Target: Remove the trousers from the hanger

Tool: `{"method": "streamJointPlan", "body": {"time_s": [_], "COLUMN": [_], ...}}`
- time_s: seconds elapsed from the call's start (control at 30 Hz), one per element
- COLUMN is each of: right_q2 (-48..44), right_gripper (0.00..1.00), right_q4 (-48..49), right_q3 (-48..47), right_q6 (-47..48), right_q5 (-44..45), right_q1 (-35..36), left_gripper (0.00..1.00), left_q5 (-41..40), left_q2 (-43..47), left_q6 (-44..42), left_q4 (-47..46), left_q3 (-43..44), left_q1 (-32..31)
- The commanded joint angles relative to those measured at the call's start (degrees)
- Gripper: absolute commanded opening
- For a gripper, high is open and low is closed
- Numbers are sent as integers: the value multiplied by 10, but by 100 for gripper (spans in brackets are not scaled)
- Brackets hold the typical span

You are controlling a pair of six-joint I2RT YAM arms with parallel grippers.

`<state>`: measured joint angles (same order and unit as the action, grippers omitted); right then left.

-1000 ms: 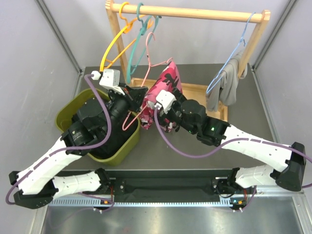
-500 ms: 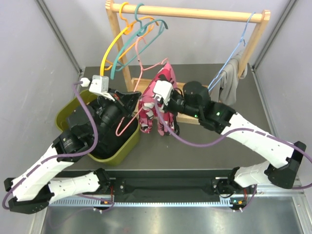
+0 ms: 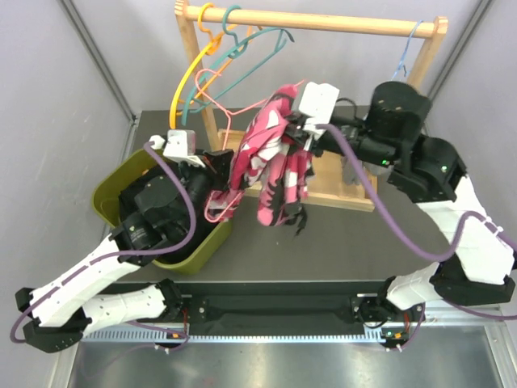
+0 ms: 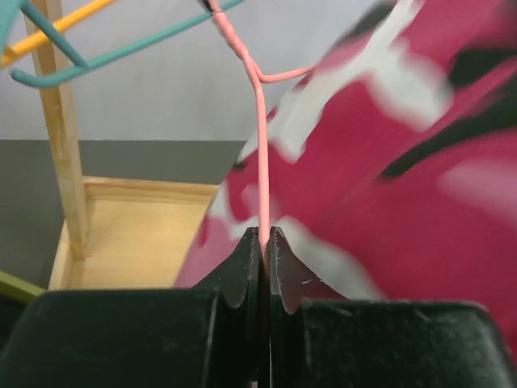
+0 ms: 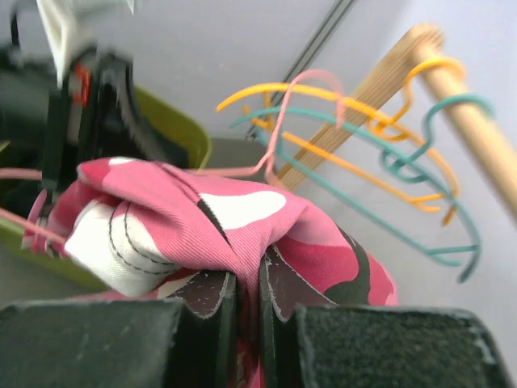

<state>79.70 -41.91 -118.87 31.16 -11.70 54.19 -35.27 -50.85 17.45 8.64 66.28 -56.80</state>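
The pink, white and black patterned trousers hang in the air over the table's middle, still draped over the pink wire hanger. My right gripper is shut on a fold of the trousers and holds them up high. My left gripper is shut on the pink hanger's wire, beside the trousers and below their top. The hanger's hook is off the rail.
A wooden rack stands at the back with yellow, teal and blue hangers; grey cloth hangs behind my right arm. An olive bin sits at the left under my left arm.
My right gripper rose and moved back-right, lifting the trousers well off the table. The left gripper kept its hold on the pink hanger and shifted slightly.
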Motion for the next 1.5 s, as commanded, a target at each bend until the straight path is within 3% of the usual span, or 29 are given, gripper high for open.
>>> {"method": "streamJointPlan", "body": {"time_s": [0.0,0.17,0.43,0.73,1.0,1.17,1.47], "right_q2": [-4,12,5,-7,24,24,7], "right_gripper": [0,0,0,0,0,0,0], "right_q4": [119,123,117,95,108,47,-45], "right_q3": [-111,-201,-212,-180,-244,-232,-194], "right_q6": [27,34,30,22,38,87,108], "right_q5": [-2,9,-2,-17,23,-7,-95], "right_q1": [-1,-1,-3,-13,-12,-12,-21], "left_gripper": [0,0,0,0,0,0,0], "left_q5": [-24,-23,8,87,136,120,70], "left_q2": [-20,-30,-6,121,229,248,196], "left_q6": [-42,-58,-109,-221,-185,-229,-363], "left_q4": [-10,-14,-11,29,61,59,25], "left_q3": [-27,-57,-84,-171,-230,-201,-61], "left_q1": [0,-1,-1,-1,-1,-1,-1]}}
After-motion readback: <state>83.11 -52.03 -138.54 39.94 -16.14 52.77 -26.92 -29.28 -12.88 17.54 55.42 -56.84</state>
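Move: The left fingers already pinch the pink hanger; the trousers' middle hangs about 8 cm to their right and 2 cm ahead, the basket some 20 cm left, 2 cm ahead and far below, the other hangers roughly 15 cm ahead, 2 cm left and higher. The right fingers already grip the trousers, whose middle lies about 4 cm back, 4 cm left and 8 cm below; the pink hanger's middle is about 9 cm left, 1 cm back. Left draws the hanger 10 cm down, back-left, then up; right lifts the pinched trousers about 10, then dips. ##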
